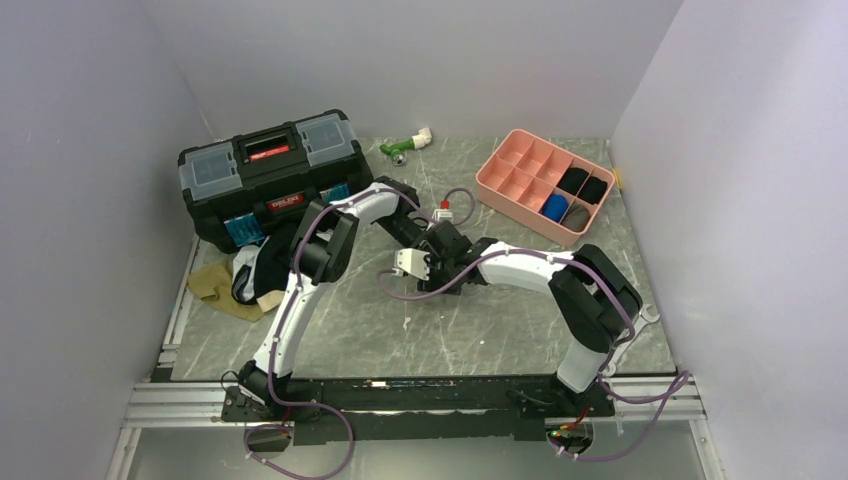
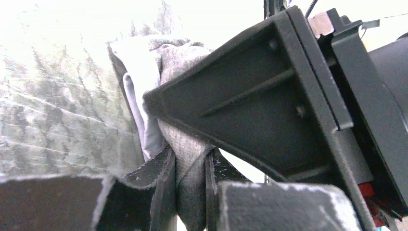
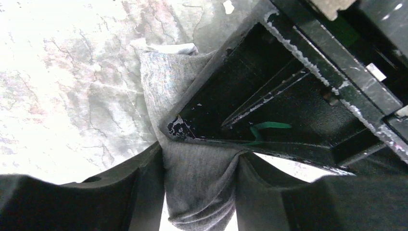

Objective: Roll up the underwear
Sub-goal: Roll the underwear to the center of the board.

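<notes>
A grey brief with a pale waistband is between both grippers at mid-table; it is hidden in the top view by the two gripper heads. My left gripper (image 1: 432, 250) (image 2: 188, 192) is shut on the grey cloth (image 2: 185, 159). My right gripper (image 1: 440, 262) (image 3: 199, 192) is closing on the same grey brief (image 3: 197, 178), and the two grippers touch. More underwear, olive-tan, white and black, lies in a pile (image 1: 245, 278) at the left. Rolled black and blue pieces (image 1: 575, 195) sit in the pink tray (image 1: 520, 170).
A black toolbox (image 1: 268, 172) stands at the back left, close behind the left arm. A green and white fitting (image 1: 405, 145) lies near the back wall. White walls close in the marbled table (image 1: 400, 330) on three sides.
</notes>
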Tool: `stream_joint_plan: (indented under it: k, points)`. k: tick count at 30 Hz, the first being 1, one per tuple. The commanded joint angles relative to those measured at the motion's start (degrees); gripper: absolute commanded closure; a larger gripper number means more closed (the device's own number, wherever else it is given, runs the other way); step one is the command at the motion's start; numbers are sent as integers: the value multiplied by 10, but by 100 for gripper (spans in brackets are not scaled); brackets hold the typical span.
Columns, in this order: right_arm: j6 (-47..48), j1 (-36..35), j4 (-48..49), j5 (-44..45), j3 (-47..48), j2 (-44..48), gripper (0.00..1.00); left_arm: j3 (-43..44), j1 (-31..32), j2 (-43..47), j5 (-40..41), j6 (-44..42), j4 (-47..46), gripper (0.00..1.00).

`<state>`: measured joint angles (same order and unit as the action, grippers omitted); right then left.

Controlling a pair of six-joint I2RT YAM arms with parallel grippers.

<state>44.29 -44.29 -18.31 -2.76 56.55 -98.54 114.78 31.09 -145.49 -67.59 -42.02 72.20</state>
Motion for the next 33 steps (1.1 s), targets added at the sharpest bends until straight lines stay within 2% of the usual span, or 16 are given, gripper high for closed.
stream_joint_plan:
  k: [1, 3, 6, 10, 13, 15, 16, 21, 33]
  points:
    - [-3, -1, -12, -24, 5, -23, 57, -9, 12, -27, 55, -33, -3, 100]
    - [-6, 0, -19, -31, 2, -28, 64, -11, 12, -25, 56, -31, -6, 99]
    - [-7, 3, -34, -45, -1, -33, 74, -9, 11, -25, 60, -25, -7, 92]
    - [-11, 17, -62, -70, 3, -35, 88, -20, 8, -10, 74, -20, -15, 69]
    - [-12, 27, -88, -90, 9, -34, 99, -45, 4, 17, 91, -4, -45, 56]
    - [-14, 31, -104, -103, 12, -34, 100, -62, 1, 38, 106, 12, -70, 38]
    - [-15, 32, -111, -107, 14, -34, 100, -68, -1, 47, 111, 15, -78, 34]
    - [-23, 39, -137, -131, 13, -30, 100, -105, -9, 91, 133, 34, -120, 30]
    - [-32, 96, -205, -226, 41, -56, 100, -187, -53, 173, 152, 98, -217, 26]
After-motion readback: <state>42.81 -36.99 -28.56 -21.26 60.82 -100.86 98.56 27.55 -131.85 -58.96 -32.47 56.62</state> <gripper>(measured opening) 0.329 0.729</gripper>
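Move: The rolled underwear lies on the table between the two hands. Its middle is about 3 cm to the right of the left hand, which still pinches the near end, and 1 cm back and 1 cm below. From the right hand, whose half-closed fingers straddle the other end, it is some 3 cm left, 1 cm back and 1 cm below. The toolbox stands about 15 cm ahead and 29 cm left of the left hand. The pink tray is about 16 cm ahead and 20 cm right of the right hand, near its height. Back towards the base by about 2 cm goes the right hand, closing on its end of the rolled underwear and keeping the pinch while its fingertips tip back nearly 20 degrees. Once that grip is made, the left fingers open wide, rise about 1 cm and slide off to the left, then also forward, some 4 cm in all. ##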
